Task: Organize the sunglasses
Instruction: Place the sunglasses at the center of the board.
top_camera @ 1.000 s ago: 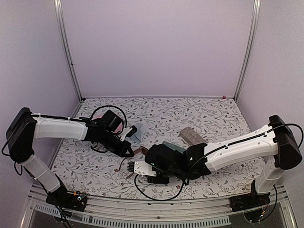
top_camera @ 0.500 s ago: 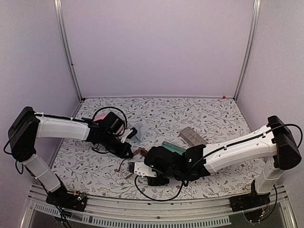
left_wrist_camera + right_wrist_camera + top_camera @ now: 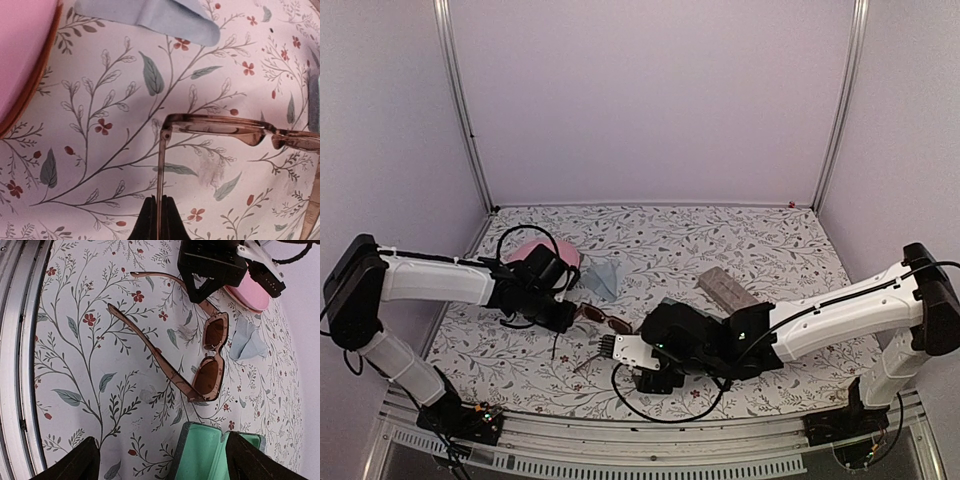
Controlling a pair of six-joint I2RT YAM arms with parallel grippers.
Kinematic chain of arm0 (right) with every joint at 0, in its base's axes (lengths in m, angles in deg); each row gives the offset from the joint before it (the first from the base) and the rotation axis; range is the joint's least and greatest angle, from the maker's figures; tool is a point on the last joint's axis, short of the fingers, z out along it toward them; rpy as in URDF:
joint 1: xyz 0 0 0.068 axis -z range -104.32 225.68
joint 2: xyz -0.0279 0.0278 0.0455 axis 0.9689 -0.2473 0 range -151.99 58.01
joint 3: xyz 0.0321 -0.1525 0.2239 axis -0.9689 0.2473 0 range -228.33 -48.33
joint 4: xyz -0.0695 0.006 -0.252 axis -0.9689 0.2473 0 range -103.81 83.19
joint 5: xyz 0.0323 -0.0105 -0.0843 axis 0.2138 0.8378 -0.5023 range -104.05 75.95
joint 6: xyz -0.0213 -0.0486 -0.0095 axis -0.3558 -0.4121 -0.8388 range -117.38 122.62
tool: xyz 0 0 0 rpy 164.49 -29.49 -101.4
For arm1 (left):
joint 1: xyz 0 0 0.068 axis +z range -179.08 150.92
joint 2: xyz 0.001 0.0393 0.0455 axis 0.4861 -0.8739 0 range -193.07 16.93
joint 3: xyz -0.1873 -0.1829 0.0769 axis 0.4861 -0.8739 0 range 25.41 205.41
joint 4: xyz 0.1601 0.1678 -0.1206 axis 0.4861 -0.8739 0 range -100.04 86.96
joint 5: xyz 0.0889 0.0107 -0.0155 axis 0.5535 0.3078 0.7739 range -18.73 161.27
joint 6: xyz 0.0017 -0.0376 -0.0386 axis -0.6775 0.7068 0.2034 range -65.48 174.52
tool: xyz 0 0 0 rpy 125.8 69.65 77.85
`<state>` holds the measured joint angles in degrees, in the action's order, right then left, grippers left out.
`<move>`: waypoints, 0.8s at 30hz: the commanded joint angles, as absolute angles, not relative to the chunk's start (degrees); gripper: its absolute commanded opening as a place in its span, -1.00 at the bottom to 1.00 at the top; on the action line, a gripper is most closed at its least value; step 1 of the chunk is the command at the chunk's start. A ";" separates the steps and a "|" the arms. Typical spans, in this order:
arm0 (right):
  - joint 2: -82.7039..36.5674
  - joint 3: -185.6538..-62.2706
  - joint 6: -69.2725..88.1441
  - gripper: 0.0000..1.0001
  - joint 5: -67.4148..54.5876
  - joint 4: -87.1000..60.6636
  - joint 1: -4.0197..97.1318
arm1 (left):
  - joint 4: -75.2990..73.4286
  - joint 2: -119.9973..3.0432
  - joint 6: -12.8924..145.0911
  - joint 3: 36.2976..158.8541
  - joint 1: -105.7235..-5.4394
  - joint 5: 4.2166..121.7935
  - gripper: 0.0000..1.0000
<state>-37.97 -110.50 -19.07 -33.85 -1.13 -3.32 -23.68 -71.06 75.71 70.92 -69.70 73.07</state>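
Note:
A pair of sunglasses [image 3: 209,359] with a brownish translucent frame and reddish-brown lenses lies unfolded on the floral table; it shows in the top view too, sunglasses [image 3: 604,319]. My left gripper [image 3: 160,216] is shut on one temple, with the frame front [image 3: 220,128] ahead of it. Seen from the right wrist, that left gripper [image 3: 199,294] pinches the far temple. My right gripper [image 3: 160,440] stands wide open just short of the glasses, nothing held. An open case with green lining [image 3: 215,452] lies between its fingers.
A pink round plate [image 3: 534,252] and a pale blue cloth [image 3: 603,280] lie behind the left gripper. A grey-brown case [image 3: 725,288] sits right of centre. The table's metal front rail [image 3: 15,340] runs close by the right gripper.
My left gripper has drawn back to the left with the temple, uncovering more of the pink plate. The right gripper has opened wider and shifted right, and its arm now hides the green case from above.

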 commanded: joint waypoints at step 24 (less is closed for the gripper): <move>-29.07 -105.36 -11.74 0.83 -36.07 -5.47 -0.32 | -25.27 -60.18 81.27 62.78 -67.45 88.44 -0.15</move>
<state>-31.98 -106.65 -14.66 -35.81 -4.01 -1.46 -25.98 -62.23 81.52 62.92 -68.39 87.65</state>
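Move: The left fingers already grip the sunglasses' left temple. Its set-down spot is about 7 cm to that hand's left, level ahead; the frame's middle is some 10 cm to the right and 3 cm ahead. The pink plate lies roughly 20 cm ahead and 3 cm left, the blue cloth 15 cm ahead and 10 cm right. From the open right hand, the sunglasses' frame is about 15 cm ahead, 11 cm left and 9 cm lower. Keeping its pinch on the left temple, the left hand carries the sunglasses about 7 cm to the left across the near side of the plate, rising about a centimetre and sinking again while turning some 15 degrees, mostly counter-clockwise, then slows and opens its fingers roughly a third of the way around the temple. Meanwhile the right hand, empty and still wide open, backs off from the sunglasses, rising about 2.5 cm and drifting a little forward and to the right. ##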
